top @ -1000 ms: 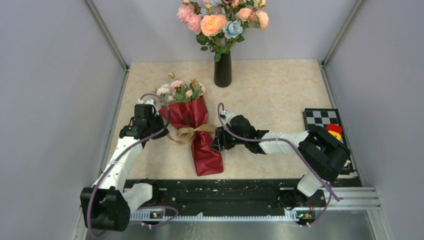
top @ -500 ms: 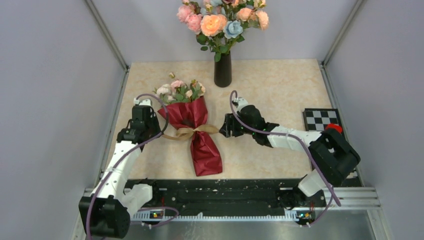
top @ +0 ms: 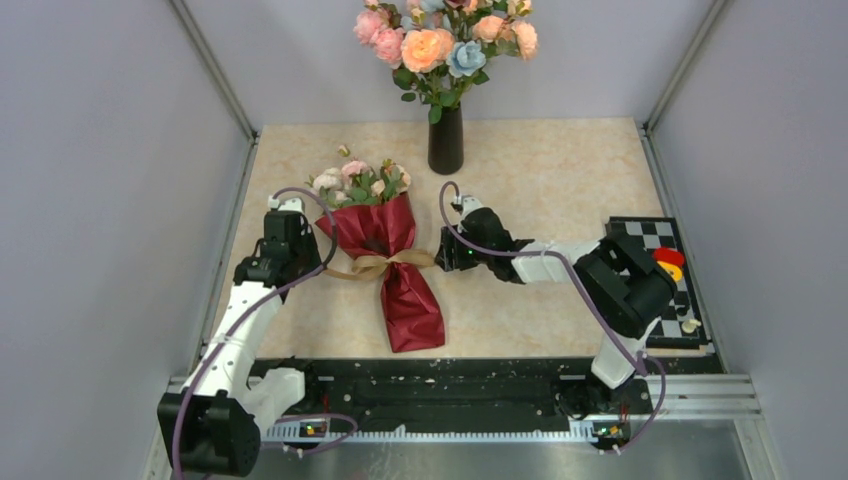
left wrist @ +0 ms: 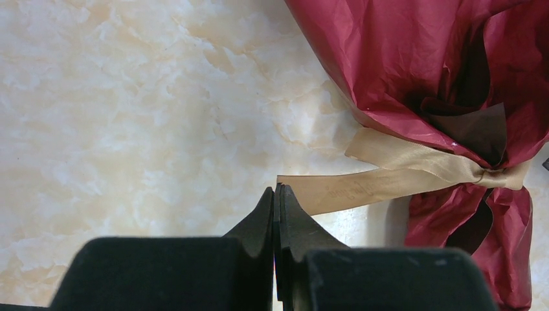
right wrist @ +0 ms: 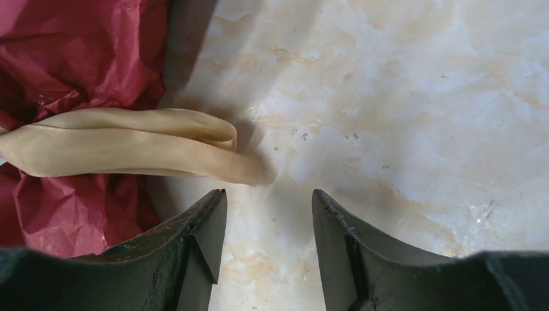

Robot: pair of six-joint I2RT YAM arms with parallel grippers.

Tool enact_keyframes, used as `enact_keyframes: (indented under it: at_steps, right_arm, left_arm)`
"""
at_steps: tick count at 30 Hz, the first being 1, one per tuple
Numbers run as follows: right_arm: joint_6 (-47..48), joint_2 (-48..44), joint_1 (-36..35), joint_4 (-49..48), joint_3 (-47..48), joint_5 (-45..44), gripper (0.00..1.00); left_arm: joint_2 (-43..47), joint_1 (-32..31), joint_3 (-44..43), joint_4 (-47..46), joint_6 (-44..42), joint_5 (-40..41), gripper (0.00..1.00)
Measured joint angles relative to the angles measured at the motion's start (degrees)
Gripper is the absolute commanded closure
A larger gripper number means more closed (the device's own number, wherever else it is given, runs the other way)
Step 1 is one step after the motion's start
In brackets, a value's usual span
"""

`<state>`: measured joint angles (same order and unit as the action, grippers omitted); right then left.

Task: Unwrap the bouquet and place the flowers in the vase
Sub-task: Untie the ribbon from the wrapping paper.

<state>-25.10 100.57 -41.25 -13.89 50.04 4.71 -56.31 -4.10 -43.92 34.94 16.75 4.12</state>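
The bouquet (top: 390, 285) lies on the table in dark red paper (left wrist: 401, 58), with its flowers (top: 360, 180) at the far end. A tan ribbon (top: 385, 263) is tied round its waist. My left gripper (left wrist: 277, 189) is shut, and the ribbon's left tail (left wrist: 362, 188) runs straight into its tips. In the top view this left gripper (top: 318, 270) sits just left of the bouquet. My right gripper (right wrist: 268, 194) stands open on the bouquet's right side, nothing between its fingers. The ribbon's right loop (right wrist: 129, 152) ends just ahead of its left finger. The black vase (top: 446, 140) stands at the back.
Larger peach, pink and blue blooms (top: 440, 40) fill the vase. A checkerboard (top: 645, 238) with a red and yellow object (top: 668, 262) lies at the right edge. A black rail (top: 450, 385) runs along the near edge. Grey walls close both sides.
The ribbon's bow has been drawn out flatter and longer. My left gripper shifted slightly up and away. My right gripper swung from beside the bouquet's lower part up to the ribbon's right end.
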Motion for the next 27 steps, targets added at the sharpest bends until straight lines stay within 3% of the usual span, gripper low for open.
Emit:
enact_keyframes:
  at_steps: [13,15,19,22,27]
  right_arm:
    - [0.9,5.2,-2.0,-2.3,3.3,1.2,0.52]
    - [1.1,5.8,-2.7,-2.5,4.0,1.3,0.58]
    - [1.4,8.0,-3.8,-2.8,6.0,1.5,0.84]
    - [1.5,8.4,-3.9,-2.4,6.3,1.6,0.97]
    - [1.6,7.8,-3.9,-1.3,6.4,1.7,1.00]
  left_arm:
    - [-0.6,0.1,0.0,0.0,-0.2,-0.2,1.00]
    - [-0.9,0.2,0.0,0.0,-0.2,-0.2,1.00]
    - [-1.0,0.3,0.0,0.0,-0.2,-0.2,1.00]
    - [-1.0,0.3,0.0,0.0,-0.2,-0.2,1.00]
    - [-1.3,0.3,0.0,0.0,-0.2,-0.2,1.00]
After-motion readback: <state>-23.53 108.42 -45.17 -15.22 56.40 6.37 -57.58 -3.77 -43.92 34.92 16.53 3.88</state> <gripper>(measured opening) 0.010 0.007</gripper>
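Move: The tip of the ribbon's right-hand loop lies some 4 cm to the left of the open right hand, level with it fore and aft and about 2 cm below. The knot is about 11 cm to that hand's left and 1 cm below it, and the lower wrapping paper roughly 6 cm to its left, 9 cm nearer the base. From the left hand, which already holds the other tail, the loop tip is about 19 cm to the right, 2 cm farther out and 7 cm lower. The right fingers pinch the tip of the ribbon's right-hand loop, shutting fully from about half open. Before that the hand slides roughly 4.5 cm left towards the knot while sinking about 1.5 cm, turning slightly counter-clockwise. The left hand stays almost in place and keeps its closed grip on the left tail. ##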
